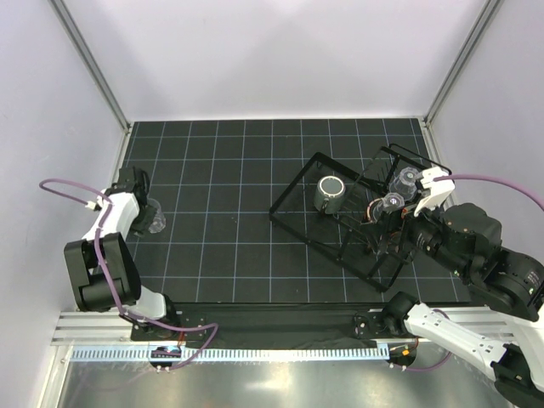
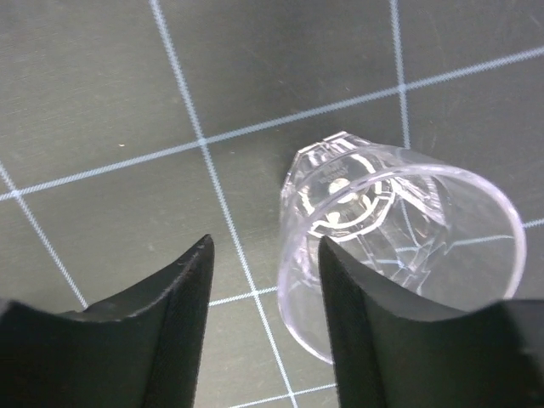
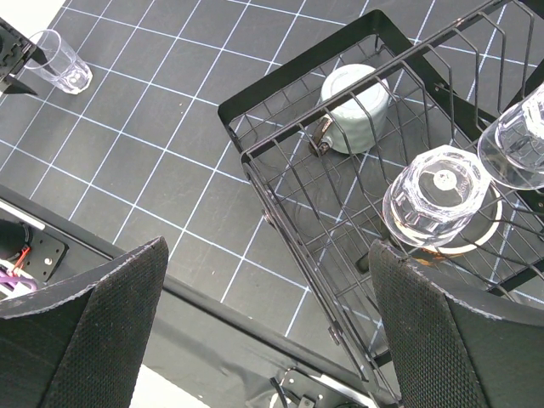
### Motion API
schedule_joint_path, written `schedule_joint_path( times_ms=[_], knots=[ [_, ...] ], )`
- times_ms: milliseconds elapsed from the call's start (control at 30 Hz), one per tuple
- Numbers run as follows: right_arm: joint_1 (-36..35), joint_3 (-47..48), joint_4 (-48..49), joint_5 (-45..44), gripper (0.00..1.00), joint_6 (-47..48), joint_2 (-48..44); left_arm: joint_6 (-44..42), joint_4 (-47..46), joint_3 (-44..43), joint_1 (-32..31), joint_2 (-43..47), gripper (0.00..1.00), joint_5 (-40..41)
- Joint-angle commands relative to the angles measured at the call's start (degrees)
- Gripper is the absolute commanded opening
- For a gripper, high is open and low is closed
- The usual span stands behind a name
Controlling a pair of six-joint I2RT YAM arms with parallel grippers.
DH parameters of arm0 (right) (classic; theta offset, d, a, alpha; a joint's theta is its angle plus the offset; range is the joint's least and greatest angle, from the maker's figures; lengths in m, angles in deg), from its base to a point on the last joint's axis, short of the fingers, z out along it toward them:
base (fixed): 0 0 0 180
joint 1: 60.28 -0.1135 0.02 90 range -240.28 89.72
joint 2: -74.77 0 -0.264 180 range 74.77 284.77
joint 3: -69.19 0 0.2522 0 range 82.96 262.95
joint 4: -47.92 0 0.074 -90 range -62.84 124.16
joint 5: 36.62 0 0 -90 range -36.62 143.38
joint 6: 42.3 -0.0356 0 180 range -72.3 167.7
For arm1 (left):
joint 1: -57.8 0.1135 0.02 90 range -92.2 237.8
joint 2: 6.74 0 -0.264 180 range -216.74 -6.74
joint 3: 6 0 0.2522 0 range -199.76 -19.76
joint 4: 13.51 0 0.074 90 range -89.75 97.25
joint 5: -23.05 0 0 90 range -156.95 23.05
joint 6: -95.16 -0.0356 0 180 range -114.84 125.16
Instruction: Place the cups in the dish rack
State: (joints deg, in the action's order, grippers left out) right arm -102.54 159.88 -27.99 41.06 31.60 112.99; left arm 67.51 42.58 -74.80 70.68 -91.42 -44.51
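Note:
A clear tumbler (image 1: 155, 219) stands on the black gridded mat at the left. My left gripper (image 1: 146, 212) is open right at it. In the left wrist view the gripper (image 2: 265, 246) looks down into the tumbler (image 2: 399, 229). The right finger (image 2: 365, 331) overlaps the tumbler, whose near wall shows in the gap. The black wire dish rack (image 1: 293, 223) holds the mug (image 1: 330, 193), base up, and two inverted clear tumblers (image 1: 406, 180) (image 1: 393, 202). My right gripper (image 3: 268, 246) is open and empty above the rack's near edge (image 3: 280, 183). The mug (image 3: 353, 106) and tumblers (image 3: 438, 195) (image 3: 523, 140) lie beyond it.
The mat ends at a dark strip (image 1: 272, 319) and a metal rail (image 1: 255, 350) along the near edge. White walls enclose the left, back and right. The right arm's body (image 1: 476, 246) sits beside the rack's right end.

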Motion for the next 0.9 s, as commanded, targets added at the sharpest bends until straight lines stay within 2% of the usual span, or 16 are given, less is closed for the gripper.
schedule_joint_path(
  times_ms=[0, 33, 133, 167, 267, 400, 533, 667, 867],
  knots=[
    [-0.28, 0.42, 1.15, -0.25, 1.0, 1.24, 0.45, -1.0, -2.86, -0.15, 0.39, 0.48, 0.48, -1.96],
    [-0.28, 0.24, 1.24, -0.25, 1.0, 1.33, 0.8, -1.35, -2.78, -0.06, 0.39, 0.83, 0.45, -2.04],
    [-0.28, -0.11, 1.59, 0.27, 1.0, 1.24, 1.51, -3.37, -2.78, 0.12, 0.3, 2.24, 0.3, -2.57],
    [-0.28, -0.2, 1.85, 0.45, 1.0, 1.42, 2.12, -4.24, -2.69, 0.2, 0.39, 2.77, 0.18, -2.92],
    [-0.28, -0.11, 2.73, 0.63, 1.0, 1.59, 3.17, -6.71, -2.07, 0.47, 0.12, 4.35, 0.0, -5.38],
    [-0.28, 0.94, 3.44, 0.98, 1.0, 2.12, 5.54, -9.17, -1.19, 2.04, -3.29, 7.77, 0.0, -8.02],
    [-0.28, 1.74, 4.75, 4.83, 1.0, 2.65, 8.27, -9.7, -1.37, 5.56, -9.97, 13.56, 0.0, -12.75],
    [-0.28, 2.09, 7.12, 9.31, 1.0, 2.12, 11.43, -7.77, -1.28, 8.9, -23.74, 17.87, 0.01, -12.94],
    [-2.82, 4.19, 8.27, 11.44, 1.0, 1.69, 18.37, -0.22, -1.46, 14.26, -36.51, 20.79, 0.0, -14.17]
  ],
)
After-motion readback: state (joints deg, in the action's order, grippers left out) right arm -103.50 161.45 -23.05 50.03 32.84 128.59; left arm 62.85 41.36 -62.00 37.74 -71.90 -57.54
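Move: The clear glass stands upright and alone on the dark tiles at my left hand: its middle is about 2 cm ahead, 4 cm to the right and 3 cm below, with one half-open finger inside the rim and the other outside. From my right hand the glass is some 15 cm ahead, 60 cm left and 31 cm down. Nearer my right hand, the silver mug in the rack is 19 cm ahead and 6 cm left, and the upturned glass 16 cm ahead and 7 cm right, both well below. I shut my left fingers on the glass's rim wall, one finger inside and one out, ease up about 2 cm, then sweep right some 19 cm towards the rack, drifting back and turning clockwise about 40 degrees as I keep the pinch. Meanwhile my open right hand swings about 7 cm left over the rack towards the coming glass, edging forward and down. ##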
